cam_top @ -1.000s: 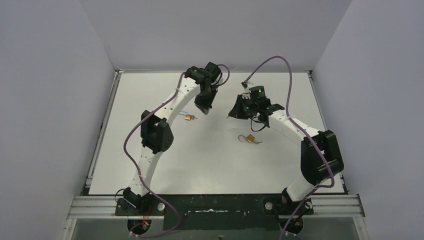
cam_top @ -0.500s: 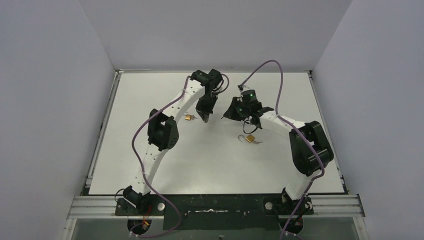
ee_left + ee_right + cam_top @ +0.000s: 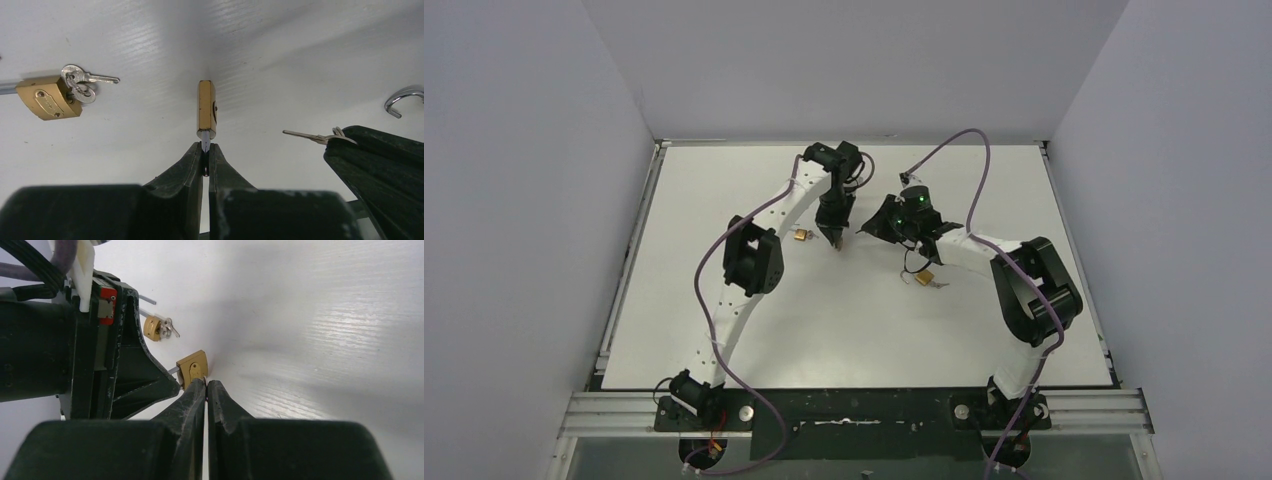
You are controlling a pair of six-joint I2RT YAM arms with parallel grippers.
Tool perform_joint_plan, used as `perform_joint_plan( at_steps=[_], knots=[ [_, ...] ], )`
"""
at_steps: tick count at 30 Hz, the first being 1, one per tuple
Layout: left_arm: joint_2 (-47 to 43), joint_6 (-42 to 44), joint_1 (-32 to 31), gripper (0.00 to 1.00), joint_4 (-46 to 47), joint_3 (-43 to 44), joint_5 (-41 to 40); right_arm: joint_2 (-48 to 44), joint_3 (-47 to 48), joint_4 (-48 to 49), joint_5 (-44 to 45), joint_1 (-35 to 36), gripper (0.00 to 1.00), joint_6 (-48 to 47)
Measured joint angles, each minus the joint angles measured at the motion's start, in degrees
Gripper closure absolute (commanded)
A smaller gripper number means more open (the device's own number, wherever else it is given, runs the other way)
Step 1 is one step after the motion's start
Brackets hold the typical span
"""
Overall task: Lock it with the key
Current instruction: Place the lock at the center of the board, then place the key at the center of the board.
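Observation:
My left gripper (image 3: pixel 205 147) is shut on the silver shackle of a small brass padlock (image 3: pixel 205 107), which sticks out straight ahead of its fingertips. My right gripper (image 3: pixel 206 382) is shut on a silver key (image 3: pixel 310 136). In the left wrist view the key points left toward the held padlock, with a gap between them. In the right wrist view the same padlock (image 3: pixel 192 367) sits just off my fingertips. From above, the left gripper (image 3: pixel 836 240) and the right gripper (image 3: pixel 869 228) nearly meet over the middle of the table.
A second brass padlock (image 3: pixel 801 236) with keys (image 3: pixel 80 85) on a ring lies left of the left gripper. A third padlock (image 3: pixel 926 278) with an open shackle (image 3: pixel 402 97) lies under the right forearm. Grey walls enclose the white table (image 3: pixel 724 330).
Both grippers have closed in on each other. The left one came down and toward the front with the padlock, and the right one moved left with the key.

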Motion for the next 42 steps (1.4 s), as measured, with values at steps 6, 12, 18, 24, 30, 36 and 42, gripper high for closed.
perform_joint_plan(
  at_steps=[6, 12, 18, 24, 30, 36, 42],
  knots=[
    [0.00, -0.13, 0.28, 0.83, -0.13, 0.48, 0.26, 0.07, -0.44, 1.20, -0.02, 0.48, 1.00, 0.79],
    [0.00, -0.11, 0.28, 0.81, -0.17, 0.57, 0.31, 0.07, -1.33, 1.92, -0.02, 0.52, 1.00, 1.14],
    [-0.02, -0.13, 0.28, 0.81, -0.04, 0.57, 0.26, 0.72, -1.79, 2.86, 0.00, 0.85, 1.00, 1.46],
    [-0.02, -0.31, 0.35, 0.59, 0.35, 0.57, 0.31, 4.48, -1.79, 3.32, -0.02, 1.88, 1.00, 2.67],
    [-2.16, -1.55, 1.22, 0.53, 2.80, -0.85, 3.23, 7.50, -1.79, 4.13, -0.15, 2.99, 1.00, 4.17],
    [-9.77, -1.86, 3.80, 0.53, 5.81, -1.36, 5.62, 8.31, -0.85, 4.50, -0.28, 3.48, 0.87, 4.61],
    [-23.45, -1.14, 8.02, 0.52, 11.87, -12.44, 3.82, 8.63, -0.59, 4.50, -0.46, 3.48, 0.66, 4.02]
  ],
)
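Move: The lock already stands upright on the board, its shackle between the left fingertips and its body about 3 cm straight below that hand point. The second padlock lies some 9 cm to this hand's left, 2 cm farther out and 5 cm below. From the right hand, holding the key, the lock is roughly 6 cm left, 1 cm back and 6 cm lower; the third padlock is about 12 cm right, 9 cm back and 8 cm below. The lock is let go of as the left fingers part around its shackle with the hand all but still; they then spread to half open as this hand lifts away some 14 cm, then drifts left and forward, tilting about 20 degrees. Meanwhile the right hand lowers the key about 6 cm to beside the lock, edging left towards it and slightly back, tips down slightly, then parts its fingers around the key. ##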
